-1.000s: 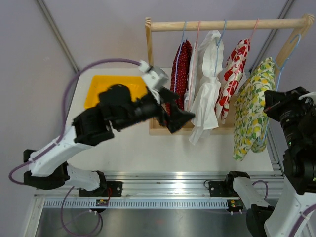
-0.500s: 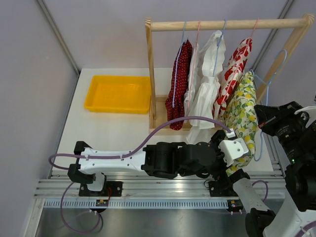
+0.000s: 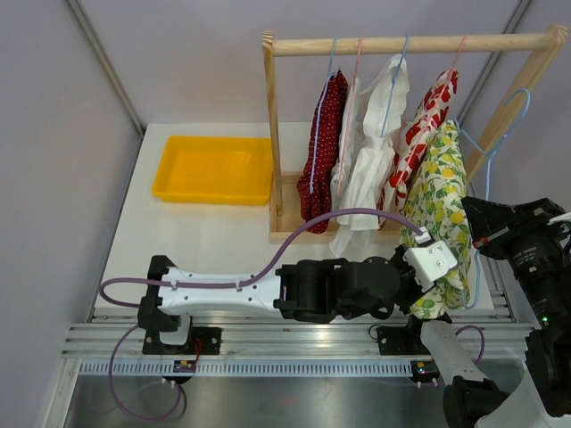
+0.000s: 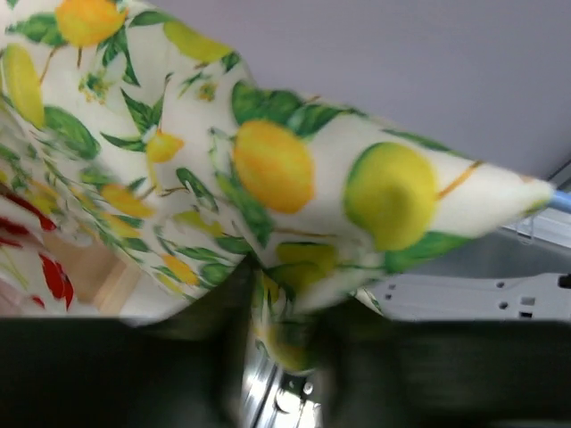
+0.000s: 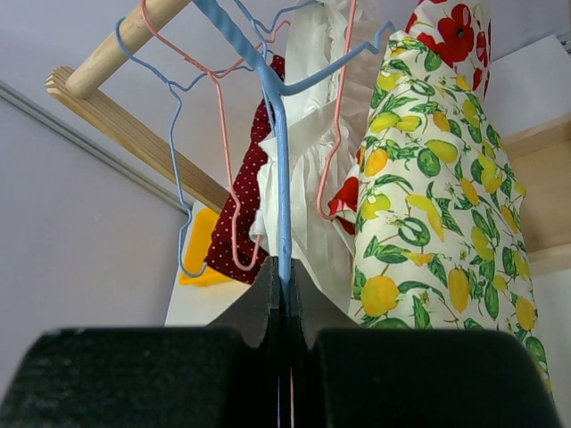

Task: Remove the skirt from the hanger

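The skirt [image 3: 442,205], white with lemons and green leaves, hangs on a blue hanger [image 3: 500,116] at the right end of the rack. My right gripper [image 5: 285,290] is shut on the hanger's blue wire [image 5: 284,178], with the skirt [image 5: 437,205] draped just to its left. My left arm reaches across the table front. Its gripper [image 3: 437,287] is at the skirt's lower edge. In the blurred left wrist view, a bunch of lemon fabric [image 4: 277,169] sits pinched between the dark fingers of that left gripper [image 4: 285,303].
A wooden rack [image 3: 401,45] carries a red dotted garment [image 3: 323,143], a white one [image 3: 370,160] and a red floral one [image 3: 419,134] on blue and pink hangers. A yellow tray [image 3: 214,169] lies at the back left. The purple cable arcs over the left arm.
My left arm swung from the rack's left side across to the skirt's bottom, and its jaws closed on the fabric. The skirt and hanger shifted slightly with the right arm.
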You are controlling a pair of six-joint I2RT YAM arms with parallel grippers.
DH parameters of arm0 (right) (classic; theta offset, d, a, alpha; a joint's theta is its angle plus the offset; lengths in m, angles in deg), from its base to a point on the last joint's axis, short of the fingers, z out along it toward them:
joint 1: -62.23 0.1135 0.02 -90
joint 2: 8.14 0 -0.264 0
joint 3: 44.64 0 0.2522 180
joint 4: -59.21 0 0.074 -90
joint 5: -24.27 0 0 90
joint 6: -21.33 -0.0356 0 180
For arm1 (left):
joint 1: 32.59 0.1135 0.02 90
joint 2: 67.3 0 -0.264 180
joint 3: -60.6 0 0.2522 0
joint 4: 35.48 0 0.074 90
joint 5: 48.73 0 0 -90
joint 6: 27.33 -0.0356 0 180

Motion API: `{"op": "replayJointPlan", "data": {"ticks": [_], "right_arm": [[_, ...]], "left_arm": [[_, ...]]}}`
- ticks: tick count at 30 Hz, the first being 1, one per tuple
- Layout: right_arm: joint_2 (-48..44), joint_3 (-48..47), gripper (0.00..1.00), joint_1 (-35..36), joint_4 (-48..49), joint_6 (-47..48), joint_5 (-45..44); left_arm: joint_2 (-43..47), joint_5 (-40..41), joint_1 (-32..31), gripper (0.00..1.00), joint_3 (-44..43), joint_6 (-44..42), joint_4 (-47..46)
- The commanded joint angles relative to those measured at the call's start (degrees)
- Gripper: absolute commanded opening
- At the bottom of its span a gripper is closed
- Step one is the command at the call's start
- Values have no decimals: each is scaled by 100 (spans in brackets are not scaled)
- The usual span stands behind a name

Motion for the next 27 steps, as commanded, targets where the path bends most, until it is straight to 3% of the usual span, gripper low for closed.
{"op": "replayJointPlan", "data": {"ticks": [1,7,11,16,17,23,27], "right_arm": [[118,-151,0,-2,354,-37,129],[452,-695,0,-2,257,173,-512],[813,-1082,0,-2,309,288,-935],[1111,-740,0,-2,863,332,-1128],[1164,-574,0,-2,950,358,-1146],[1330,479,0,-2,1978,472,-1480],[1735,807,0,-2,2663,525,-1646]], "left_arm": [[178,-270,40,0,387,-33,-1077],[582,-631,-197,0,1528,502,-1273],[820,-429,-890,0,2697,1073,-1281],[1065,79,-1750,0,3946,2023,-1037],[1205,664,-1883,0,4156,2311,-861],[2031,1915,-2131,0,4518,3428,922],[2603,2550,-2184,0,4186,3790,2293]]}}
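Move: The lemon skirt hangs across the left fingers near its lower edge; its middle is about 9 cm ahead of the left hand, 1 left and 4 above. From that hand the poppy garment is some 31 ahead and 1 right, the white one 31 ahead and 10 left. The right hand holds the blue hanger: the rail's right end is roughly 26 ahead, 12 right and 7 above, the skirt 5 ahead, 3 left, 10 below. The left fingers shut on the skirt's lower, near part and drag it off the hanger, down some 25 cm, left and back, coming a little forward again at the end as the fingertips tip about 25 degrees further down. The right hand keeps its grip on the blue hanger, waits briefly, then carries it about 14 cm forward and 6 right towards the rail. ##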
